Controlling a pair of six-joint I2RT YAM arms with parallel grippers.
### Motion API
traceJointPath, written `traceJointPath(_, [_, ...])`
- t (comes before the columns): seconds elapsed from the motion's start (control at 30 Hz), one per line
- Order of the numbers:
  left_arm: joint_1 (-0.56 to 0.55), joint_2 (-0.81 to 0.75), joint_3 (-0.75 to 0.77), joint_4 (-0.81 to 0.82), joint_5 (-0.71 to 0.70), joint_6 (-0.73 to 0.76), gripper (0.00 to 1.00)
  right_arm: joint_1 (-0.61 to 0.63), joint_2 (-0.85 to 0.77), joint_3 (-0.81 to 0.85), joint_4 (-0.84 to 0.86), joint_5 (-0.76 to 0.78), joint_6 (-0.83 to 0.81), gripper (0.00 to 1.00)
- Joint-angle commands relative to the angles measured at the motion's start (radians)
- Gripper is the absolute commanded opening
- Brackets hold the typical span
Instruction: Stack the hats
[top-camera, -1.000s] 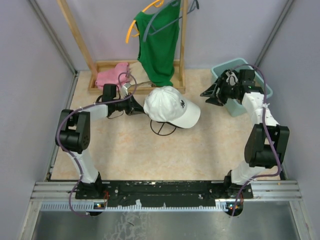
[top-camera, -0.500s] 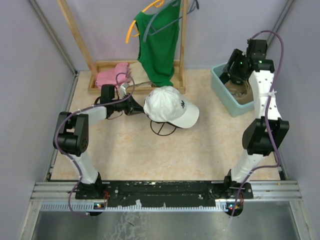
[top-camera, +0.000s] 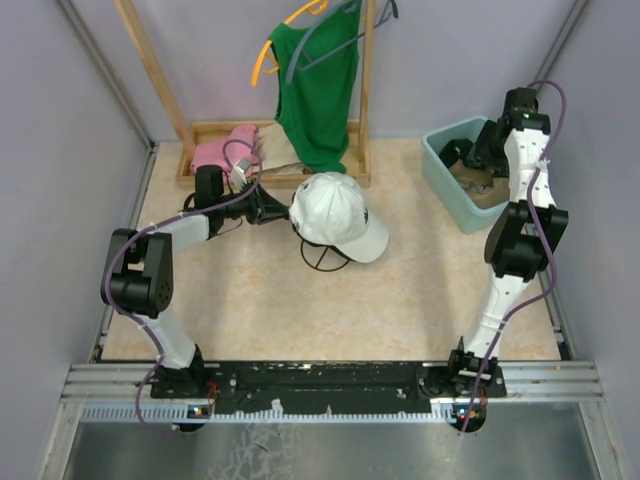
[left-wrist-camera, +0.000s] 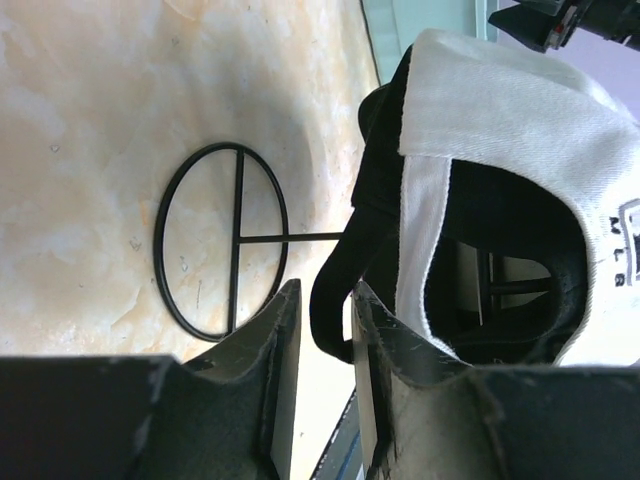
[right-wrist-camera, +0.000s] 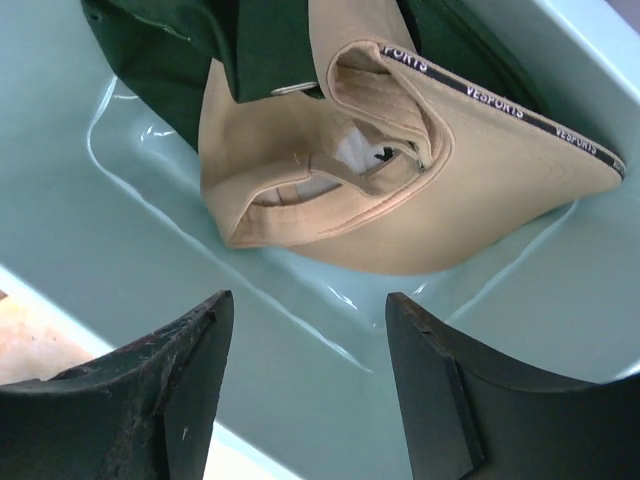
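A white cap (top-camera: 335, 212) (left-wrist-camera: 500, 110) sits on a black cap (left-wrist-camera: 375, 190) atop a thin wire stand (top-camera: 322, 257) (left-wrist-camera: 237, 240) mid-table. My left gripper (top-camera: 272, 212) (left-wrist-camera: 326, 290) is at the caps' back, slightly open. The black cap's back strap (left-wrist-camera: 335, 320) hangs loosely between its fingers. A tan cap (right-wrist-camera: 400, 190) (top-camera: 487, 185) with dark lettering lies upside down in the teal bin (top-camera: 440, 180) (right-wrist-camera: 150, 250), beside a dark cap (right-wrist-camera: 160, 60). My right gripper (top-camera: 478, 155) (right-wrist-camera: 308, 297) hovers open just above the tan cap, holding nothing.
A wooden rack (top-camera: 160, 90) stands at the back with a green shirt (top-camera: 320, 90) on an orange hanger (top-camera: 268, 55). A pink cloth (top-camera: 222, 152) lies on the rack's base, close behind my left arm. Grey walls close in both sides.
The left jaws have parted off the black strap and the white cap has settled slightly. The right arm swung from the bin's left rim to over the bin's inside.
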Motion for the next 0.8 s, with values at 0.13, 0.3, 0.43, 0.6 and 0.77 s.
traceJointPath(0.13, [0.01,-0.027,-0.006,0.065,-0.01,-0.047,0.41,0.0,0.034,0.006,0.197,-0.028,0.099,0.62])
traceJointPath(0.3, [0.013,-0.044,-0.008,0.074,-0.029,-0.061,0.47,0.0,0.085,-0.016,0.305,-0.117,0.247,0.62])
traceJointPath(0.43, [0.019,-0.054,-0.008,0.069,-0.041,-0.064,0.49,0.002,0.074,-0.13,0.441,-0.125,0.409,0.62])
traceJointPath(0.6, [0.034,-0.071,-0.01,0.058,-0.058,-0.066,0.52,0.001,0.059,-0.25,0.586,-0.136,0.602,0.62])
traceJointPath(0.77, [0.043,-0.09,-0.006,0.024,-0.071,-0.047,0.52,-0.002,0.008,-0.409,0.808,-0.113,0.755,0.62])
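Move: The tan hat lies in the bin about 8 cm ahead of the right hand, neither left nor right, and 11 cm below. A dark green hat is some 7 cm beyond that tan hat and 6 cm to its left. From the left hand, the white cap's middle is about 12 cm to the right, 2 cm ahead and 3 cm higher; the tan hat lies some 46 cm right, 12 cm ahead and 8 cm below. Towards the tan hat in the bin goes the right hand, fingers staying well apart: first about 6 cm forward nearly level, then some 8 cm down beside the brim, rolling its left side up and turning clockwise by roughly 20 degrees each; contact can't be seen. Away from the white cap, the left hand opens wider around the black strap and backs up, forward and left, about 3 cm in all. ##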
